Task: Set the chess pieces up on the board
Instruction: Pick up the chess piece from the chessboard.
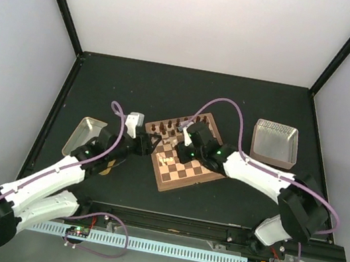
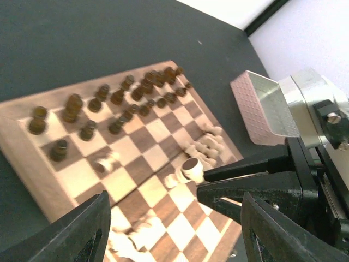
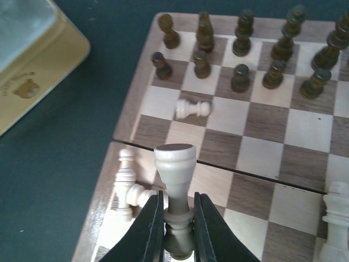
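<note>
The board (image 1: 186, 166) lies mid-table, with dark chessmen (image 3: 240, 54) standing along its far rows. My right gripper (image 3: 179, 229) is shut on a cream chess piece (image 3: 174, 161), pinching its narrow stem above the board's left part, its round base facing the camera. The left wrist view shows this same held piece (image 2: 192, 168) at the black fingertips (image 2: 229, 173). A cream pawn (image 3: 192, 109) lies on its side, and other cream pieces (image 3: 126, 191) lie heaped at the board's edge. My left gripper (image 2: 174, 240) hovers open over the board's left side, holding nothing.
A gold-rimmed tray (image 1: 83, 134) sits left of the board, behind the left arm. A metal tray (image 1: 275, 142) stands at the right. One cream piece (image 3: 335, 221) lies on its side at the right edge of the right wrist view.
</note>
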Robot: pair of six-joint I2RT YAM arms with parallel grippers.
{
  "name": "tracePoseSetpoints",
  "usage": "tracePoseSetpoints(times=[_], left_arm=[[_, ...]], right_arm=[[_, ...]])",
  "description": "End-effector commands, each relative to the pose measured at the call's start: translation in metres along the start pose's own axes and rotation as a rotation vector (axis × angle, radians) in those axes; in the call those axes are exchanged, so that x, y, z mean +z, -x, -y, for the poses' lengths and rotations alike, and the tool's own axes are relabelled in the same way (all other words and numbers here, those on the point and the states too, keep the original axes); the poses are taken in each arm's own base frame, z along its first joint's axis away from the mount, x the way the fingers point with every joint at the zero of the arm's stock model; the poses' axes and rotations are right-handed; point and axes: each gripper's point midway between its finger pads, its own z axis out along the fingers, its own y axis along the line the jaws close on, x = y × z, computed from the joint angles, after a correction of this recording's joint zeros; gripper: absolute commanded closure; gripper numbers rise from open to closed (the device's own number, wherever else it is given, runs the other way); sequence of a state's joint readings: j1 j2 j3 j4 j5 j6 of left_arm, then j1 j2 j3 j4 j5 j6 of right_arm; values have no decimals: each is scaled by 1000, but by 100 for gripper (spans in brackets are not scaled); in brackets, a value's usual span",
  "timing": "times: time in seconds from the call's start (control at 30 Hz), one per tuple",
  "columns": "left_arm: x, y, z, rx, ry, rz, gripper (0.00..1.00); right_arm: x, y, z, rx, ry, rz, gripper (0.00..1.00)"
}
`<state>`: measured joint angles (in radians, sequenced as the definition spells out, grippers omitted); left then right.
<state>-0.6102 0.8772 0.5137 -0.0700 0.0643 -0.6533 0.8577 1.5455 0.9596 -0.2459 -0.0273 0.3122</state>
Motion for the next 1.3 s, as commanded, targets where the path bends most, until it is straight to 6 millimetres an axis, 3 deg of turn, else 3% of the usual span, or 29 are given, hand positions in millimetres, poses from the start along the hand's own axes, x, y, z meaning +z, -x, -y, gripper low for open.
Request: tracePoseSetpoints(times=[0.0,0.23,0.43,0.6,1.13,1.27], left_arm=[[7,-5,30,-42,-175,-62,33],[21,-22,47,-122,-286,-202,35],[28,-29,57,-150,-360,-261,49],[30,-31,57,-155,-369,-276,62],[43,-47,43,-147,-325,-322,75],[41,-46,48,-146,-349,-327,89]], right_arm=[[-17,16,-22,-50,132,102,91],[-39,17,-44,-137,263,166,91],[-49,13,-58,-187,350,181,91],[-48,13,-60,-193,367,184,91],[-31,9,-61,-182,378,160,90],[-29,4,-60,-172,376,145,89]])
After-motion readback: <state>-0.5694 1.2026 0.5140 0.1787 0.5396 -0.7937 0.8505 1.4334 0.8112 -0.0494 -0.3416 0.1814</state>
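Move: The white chess piece to be taken by the open left hand is held by the right hand, base end up; its middle lies about 8 cm to the left hand's right, 2 cm ahead and 7 cm lower. From the right hand, the left gripper is some 8 cm left, 2 cm back and 8 cm up. On the board 7 cm below the right hand, the fallen white pieces lie 4 cm left and 2 cm back, a lone white pawn 6 cm ahead and 3 cm left. Rightward and down, the left hand comes some 7 cm towards the held piece, tipping down and turning clockwise, and closes its wide-open fingers around the piece's upper, base end. The right hand keeps its grip on the lower end, brings the piece back and up about 5 cm and slightly left, turning counter-clockwise, then both hands sink a little together. ##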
